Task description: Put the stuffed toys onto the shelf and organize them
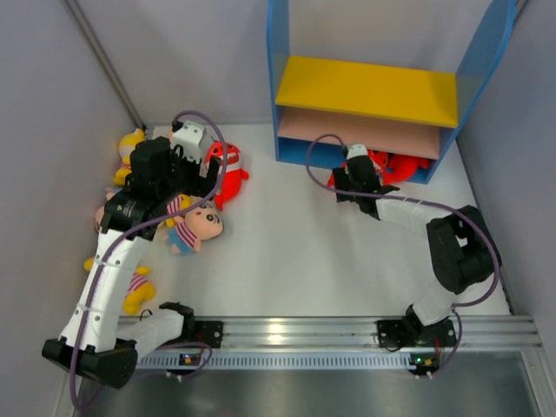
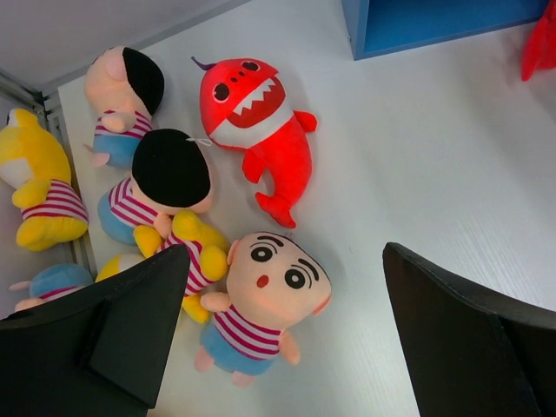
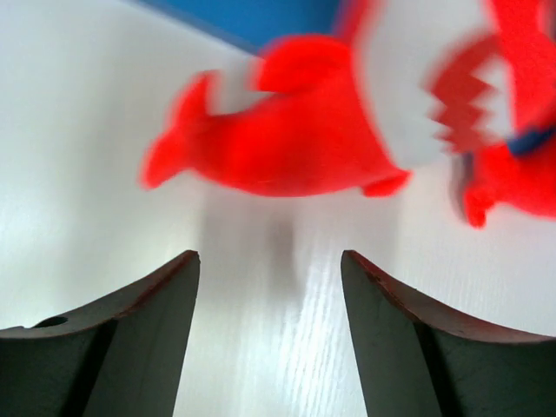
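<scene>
The shelf [image 1: 365,91] stands at the back right, with a yellow upper board and a pinkish one below. Two red sharks [image 1: 395,165] lie at its blue base. My right gripper [image 1: 354,174] is open just in front of them; in the right wrist view a blurred shark [image 3: 295,148] lies beyond the gripper [image 3: 269,261], untouched. At the left lies a pile of stuffed toys: a red shark [image 2: 256,122], boy dolls [image 2: 161,178] and yellow figures [image 2: 43,191]. My left gripper [image 2: 287,252] hangs wide open over a face-up boy doll [image 2: 261,304], holding nothing.
Grey walls close in on the left and right. A metal rail [image 1: 287,330] carrying both arm bases runs along the near edge. Another yellow figure [image 1: 137,291] lies beside my left arm. Purple cables loop over both arms.
</scene>
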Controlling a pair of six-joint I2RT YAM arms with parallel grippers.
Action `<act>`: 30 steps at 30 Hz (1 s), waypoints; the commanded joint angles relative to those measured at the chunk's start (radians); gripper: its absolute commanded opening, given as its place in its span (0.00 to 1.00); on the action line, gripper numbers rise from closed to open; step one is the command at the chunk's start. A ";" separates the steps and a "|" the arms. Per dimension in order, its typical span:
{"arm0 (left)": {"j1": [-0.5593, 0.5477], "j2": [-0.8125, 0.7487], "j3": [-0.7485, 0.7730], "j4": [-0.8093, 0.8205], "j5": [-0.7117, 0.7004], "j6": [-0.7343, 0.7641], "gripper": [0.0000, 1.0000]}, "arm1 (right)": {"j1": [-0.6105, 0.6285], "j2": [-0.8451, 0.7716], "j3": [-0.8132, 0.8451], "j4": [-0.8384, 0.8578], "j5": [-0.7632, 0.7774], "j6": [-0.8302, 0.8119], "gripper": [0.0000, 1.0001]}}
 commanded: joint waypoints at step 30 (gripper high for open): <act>0.001 -0.007 0.006 0.004 0.086 0.022 0.99 | 0.230 0.466 0.152 0.354 0.488 -1.277 0.01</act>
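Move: Just in front of the right hand, its fingers already part open, the red shark lies crosswise along the blue bottom shelf's front edge, tail to the left; its middle is about 6 cm ahead, roughly in line sideways and 4 cm below. That shelf edge is also some 6 cm ahead. The second red shark sits about 5 cm ahead and 11 cm to the right. From the left hand the first shark lies roughly 16 cm ahead, 40 cm right and 28 cm lower. Swinging about 7 cm left with open fingers, the right hand then doubles back some 4 cm to the right while sinking and pushing forward, ending about 5 cm farther out and 4 cm lower. Meanwhile it rolls nearly 70 degrees counter-clockwise seen from behind, and last of all the fingers shut almost fully, pinching the red shark near its tail end. ##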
